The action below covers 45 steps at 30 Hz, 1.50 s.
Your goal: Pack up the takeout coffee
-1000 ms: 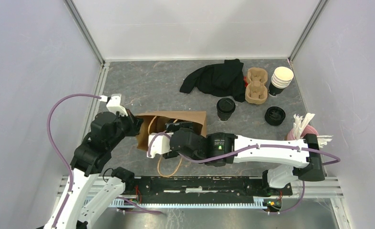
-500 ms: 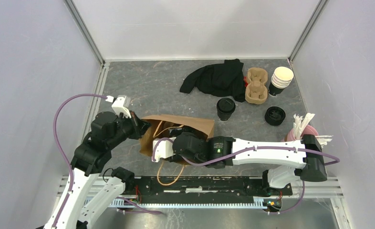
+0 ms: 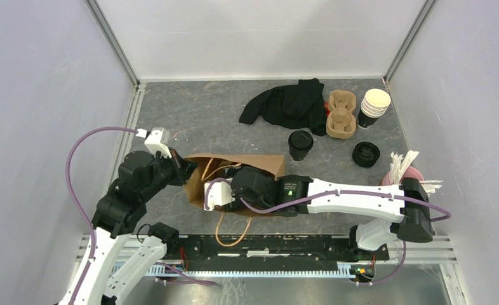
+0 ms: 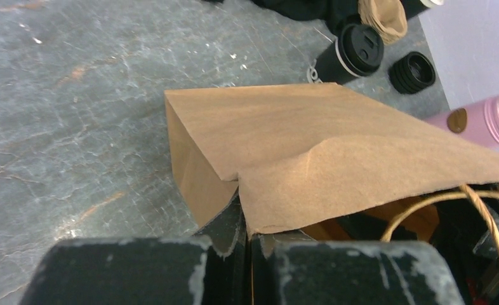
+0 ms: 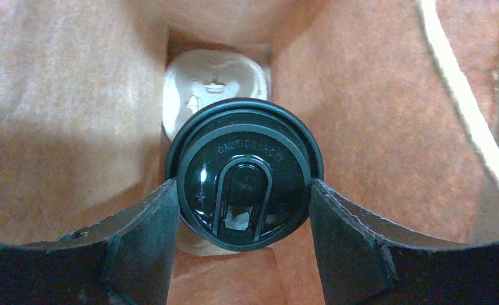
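A brown paper bag point(image 3: 247, 164) stands between the arms. My left gripper point(image 4: 247, 222) is shut on the bag's point(image 4: 310, 140) upper edge at its left corner and holds the mouth apart. My right gripper point(image 5: 244, 190) reaches down inside the bag, both fingers pressed against a black lidded takeout coffee cup point(image 5: 244, 175). Under that cup lies a pale moulded tray point(image 5: 212, 82) on the bag's floor. A second lidded cup point(image 3: 299, 145) stands on the table behind the bag, also seen in the left wrist view point(image 4: 355, 54).
A stack of loose black lids point(image 3: 365, 154) lies right of the second cup. At the back are a black cloth point(image 3: 285, 105), a brown cup carrier point(image 3: 340, 114) and stacked lidless cups point(image 3: 374, 107). A pink holder with stirrers point(image 3: 402, 171) stands at the right edge.
The bag has shifted slightly right and stands more upright, its edge still in the left gripper. The right gripper with the cup has moved further into the bag's mouth.
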### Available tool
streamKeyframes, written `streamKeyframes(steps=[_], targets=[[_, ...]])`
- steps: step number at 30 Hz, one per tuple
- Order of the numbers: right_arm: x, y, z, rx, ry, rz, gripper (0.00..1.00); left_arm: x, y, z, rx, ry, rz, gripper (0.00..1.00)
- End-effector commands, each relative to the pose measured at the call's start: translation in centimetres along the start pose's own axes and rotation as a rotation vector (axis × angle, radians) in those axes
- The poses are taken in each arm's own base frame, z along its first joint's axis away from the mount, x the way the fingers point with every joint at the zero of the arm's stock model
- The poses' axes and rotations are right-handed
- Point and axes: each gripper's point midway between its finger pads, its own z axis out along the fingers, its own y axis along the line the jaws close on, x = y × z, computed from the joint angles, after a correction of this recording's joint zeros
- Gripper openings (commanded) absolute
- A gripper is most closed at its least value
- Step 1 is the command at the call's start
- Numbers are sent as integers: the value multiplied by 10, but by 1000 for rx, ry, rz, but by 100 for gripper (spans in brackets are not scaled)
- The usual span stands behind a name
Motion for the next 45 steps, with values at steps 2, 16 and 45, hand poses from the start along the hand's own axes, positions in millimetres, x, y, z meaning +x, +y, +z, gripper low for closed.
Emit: streamKeyframes(steps=[2, 16, 45], targets=[[-29, -25, 5, 18, -94, 37, 0, -53, 3, -6, -84, -150, 45, 3], [-36, -55, 17, -29, -185, 68, 0, -61, 2, 17, -63, -197, 101, 2], [-42, -41, 24, -30, -121, 117, 0, -16, 30, 3, -216, -24, -26, 30]])
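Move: My right hand already holds the lidded coffee cup inside the bag; the paper tray on the bag floor lies about 7 cm ahead of it, 7 cm to its left and 12 cm below. The bag's left rim corner is some 12 cm left and 2 cm ahead, and the other lidded cup stands about 15 cm ahead, 22 cm to the right, 15 cm down. From my left hand, closed on that corner, the tray is about 5 cm ahead, 5 cm right and 15 cm below. My left hand jogs the bag by its rim corner, up and forward about 5 cm, then back down, edges forward again, and finally shifts left as its fingers part slightly around the paper. Meanwhile my right hand keeps its grip on the cup and carries it roughly 5 cm left and forward, with a brief rise and fall, tipping a little farther down. ##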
